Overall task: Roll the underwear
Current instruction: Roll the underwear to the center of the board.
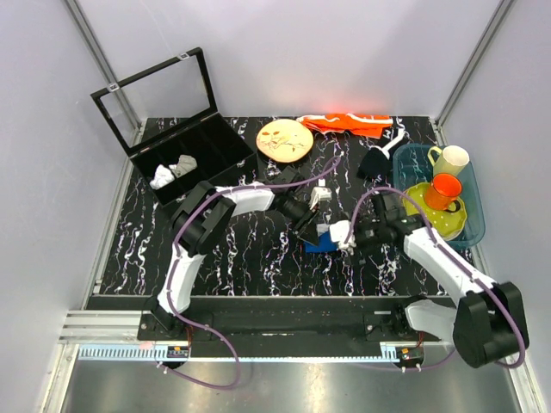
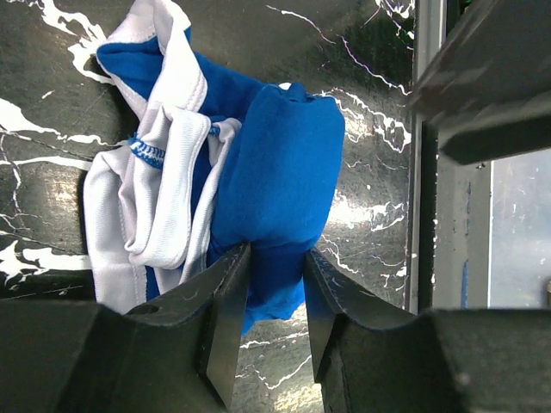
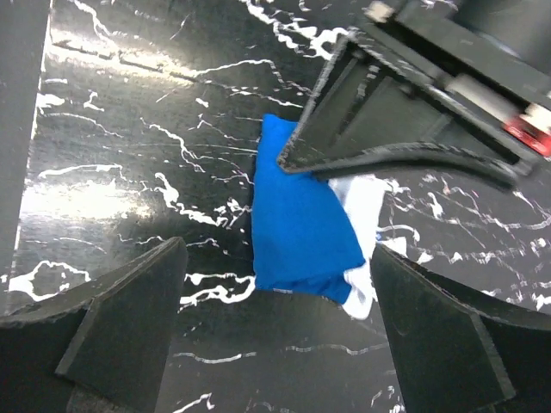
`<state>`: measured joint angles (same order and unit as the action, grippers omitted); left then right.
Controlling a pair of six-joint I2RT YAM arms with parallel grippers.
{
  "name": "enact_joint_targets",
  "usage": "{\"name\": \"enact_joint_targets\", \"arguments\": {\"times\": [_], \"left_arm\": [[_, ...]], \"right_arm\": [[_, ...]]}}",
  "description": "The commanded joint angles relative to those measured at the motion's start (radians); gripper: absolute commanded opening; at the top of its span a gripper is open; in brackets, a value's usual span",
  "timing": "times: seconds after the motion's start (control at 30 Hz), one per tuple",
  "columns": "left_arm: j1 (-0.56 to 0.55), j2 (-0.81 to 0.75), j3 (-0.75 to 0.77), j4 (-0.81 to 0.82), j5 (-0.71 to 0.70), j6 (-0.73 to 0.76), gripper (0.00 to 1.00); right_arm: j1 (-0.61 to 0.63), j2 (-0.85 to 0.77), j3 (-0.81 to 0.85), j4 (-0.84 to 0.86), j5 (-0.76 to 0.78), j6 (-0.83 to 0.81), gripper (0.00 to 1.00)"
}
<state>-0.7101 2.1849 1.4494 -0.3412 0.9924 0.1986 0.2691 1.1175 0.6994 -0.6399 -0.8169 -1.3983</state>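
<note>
The underwear (image 1: pixel 322 242) is a small bunched roll of royal-blue fabric with white waistband, lying mid-table on the black marbled top. In the left wrist view my left gripper (image 2: pixel 275 252) is shut on the blue folded end of the underwear (image 2: pixel 275 163), and the white band (image 2: pixel 155 206) bulges to its left. My right gripper (image 3: pixel 277 249) stands wide open, with the underwear (image 3: pixel 301 224) lying between and just beyond its fingers, touching neither. The left gripper's fingers (image 3: pixel 387 129) press the roll's far end. From above, both grippers, left (image 1: pixel 312 226) and right (image 1: pixel 349 234), meet at the roll.
A black compartment box (image 1: pixel 185 159) with raised clear lid holds white cloth pieces (image 1: pixel 172 170) at back left. A wooden plate (image 1: pixel 284 139) and orange cloth (image 1: pixel 349 123) lie at the back. A blue bin (image 1: pixel 472 225) with cups and a yellow plate stands right.
</note>
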Motion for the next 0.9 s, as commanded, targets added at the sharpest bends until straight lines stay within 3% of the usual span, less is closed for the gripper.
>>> {"name": "enact_joint_targets", "arguments": {"times": [0.0, 0.27, 0.53, 0.63, 0.67, 0.7, 0.77, 0.87], "left_arm": [[-0.017, 0.105, -0.015, -0.18, -0.13, -0.001, 0.4], [-0.009, 0.139, 0.043, -0.222, -0.127, -0.016, 0.42], [0.004, 0.148, 0.063, -0.223, -0.136, -0.037, 0.42], [0.018, 0.08, 0.005, -0.145, -0.167, -0.08, 0.48], [0.021, 0.047, -0.023, -0.06, -0.182, -0.105, 0.51], [0.024, -0.041, -0.099, -0.008, -0.205, -0.113, 0.55], [0.034, -0.14, -0.173, 0.138, -0.251, -0.133, 0.62], [0.046, -0.315, -0.32, 0.284, -0.354, -0.127, 0.73]], "right_arm": [[0.116, 0.062, -0.035, 0.187, 0.166, -0.08, 0.96], [0.185, 0.189, -0.084, 0.267, 0.324, -0.123, 0.88], [0.197, 0.264, -0.098, 0.261, 0.39, -0.114, 0.63], [0.197, 0.318, -0.068, 0.237, 0.419, -0.081, 0.5], [0.197, 0.333, -0.043, 0.229, 0.429, -0.044, 0.39], [0.197, 0.346, -0.031, 0.22, 0.435, -0.03, 0.36], [0.197, 0.373, -0.002, 0.185, 0.437, -0.001, 0.29], [0.194, 0.387, 0.041, 0.123, 0.378, 0.048, 0.28]]}}
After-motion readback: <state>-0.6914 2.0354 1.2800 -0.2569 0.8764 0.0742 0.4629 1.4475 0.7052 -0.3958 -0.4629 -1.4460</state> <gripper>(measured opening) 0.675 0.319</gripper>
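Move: The right hand is open above and to the right of the rolled blue underwear, whose middle lies about 3 cm ahead of it, 6 cm to its left and 9 cm below. From this hand, the black garment is some 26 cm ahead and 9 cm right, the tan plate about 32 cm ahead and 16 cm left. For the left hand, already at the roll's left end, the middle is about 5 cm right, 1 cm back and 1 cm lower. The right hand drops about 8 cm onto the underwear roll's right end, easing some 4 cm forward as it goes while its left-pointing fingers tip about 20 degrees further down, then closes from wide open to pinch that end low over the board. The left hand keeps its place at the roll's left end almost until the pinch is made, tilting slightly, then opens its fingers, lets go and draws off to the left by about 2 cm with a slight rise. ##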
